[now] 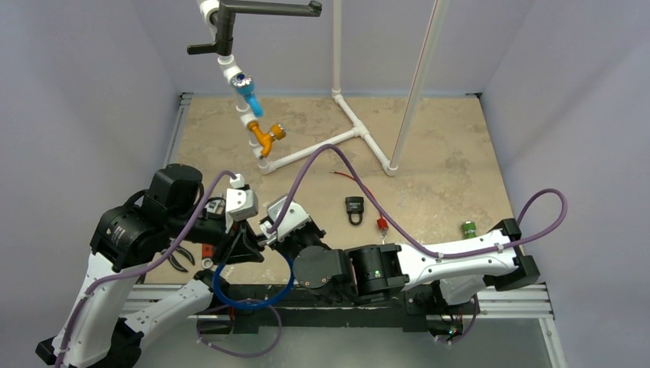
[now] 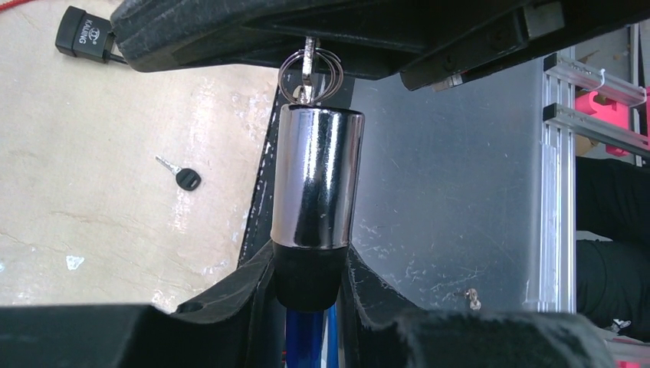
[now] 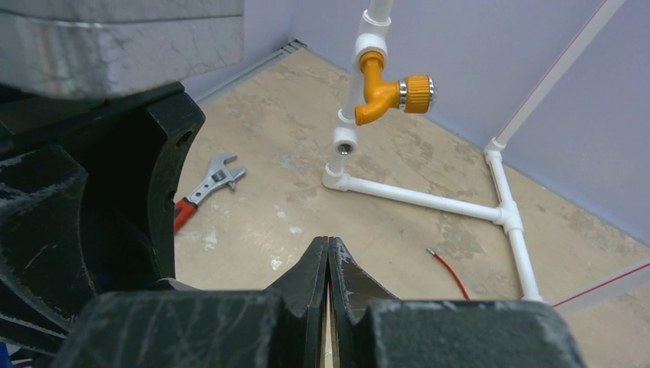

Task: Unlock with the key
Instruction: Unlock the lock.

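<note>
In the left wrist view a chrome cylinder lock with a black base stands upright between the fingers of my left gripper, which is shut on it. Its blue cable loops down toward the arm bases. A key on a wire ring sits in the top of the cylinder. Its head disappears between the shut black fingers of my right gripper, which reaches in from above. In the right wrist view that gripper shows pressed-together jaws, with the key hidden from this side.
A black padlock, a red-tagged key and a green object lie right of the grippers. A second black-headed key lies on the table. Pliers and a wrench are to the left. A PVC frame with an orange valve stands behind.
</note>
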`<state>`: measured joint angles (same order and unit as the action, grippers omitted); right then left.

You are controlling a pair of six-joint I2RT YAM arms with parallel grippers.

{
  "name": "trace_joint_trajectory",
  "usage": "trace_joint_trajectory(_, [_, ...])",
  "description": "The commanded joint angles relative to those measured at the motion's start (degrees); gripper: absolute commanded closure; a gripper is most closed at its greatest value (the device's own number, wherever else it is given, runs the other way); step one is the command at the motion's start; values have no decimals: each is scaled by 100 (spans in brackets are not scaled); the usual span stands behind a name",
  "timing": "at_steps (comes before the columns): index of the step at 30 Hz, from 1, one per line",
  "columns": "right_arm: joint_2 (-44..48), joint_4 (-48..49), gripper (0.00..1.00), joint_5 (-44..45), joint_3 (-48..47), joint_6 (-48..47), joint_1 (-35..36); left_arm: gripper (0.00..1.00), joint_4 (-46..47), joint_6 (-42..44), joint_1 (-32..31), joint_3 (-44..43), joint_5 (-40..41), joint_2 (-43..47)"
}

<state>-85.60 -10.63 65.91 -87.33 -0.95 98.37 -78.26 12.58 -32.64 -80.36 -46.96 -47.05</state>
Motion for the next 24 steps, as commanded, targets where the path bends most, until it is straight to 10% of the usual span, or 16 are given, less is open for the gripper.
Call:
trace_joint_trajectory(1, [-128,-65,100,-1280,127,597,233,100,1149,165,33,-417,-423,-218])
trace_joint_trajectory(4, [487,-378,98,-1378,339,790,187,100,676,746,32,-431,-248,-176])
trace_joint_trajectory(11, [2050,-985,54,-2042,823,1261,-251,100,112,1507,26,-460,-117,-124])
trace_joint_trajectory(24, [2537,-588,50,-5463,1069,1676,-1153,100,164,1384,-13,-564,-140,-156])
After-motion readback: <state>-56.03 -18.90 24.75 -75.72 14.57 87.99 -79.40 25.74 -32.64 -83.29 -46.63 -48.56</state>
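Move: The key in the blue cable lock sits about 4 cm back and 1 cm left of the right hand's point, roughly at its height, up against its shut fingers. From the left hand, which holds the lock, the key is some 6 cm to the right and level. The loose black key lies on the table 3 cm ahead, 3 cm right and about 35 cm below the right hand; the black padlock is about 16 cm ahead and 15 cm right on that same table. Rightward and upward, after a small backward start, the right hand comes off the key, travelling about 9 cm out and 5 cm up while its fingers open halfway. It then eases back, swinging some 30 degrees counter-clockwise so the open fingers turn towards the lock end. The left hand keeps its grip and stays nearly in place, rolling about 10 degrees clockwise looking along its fingers. ##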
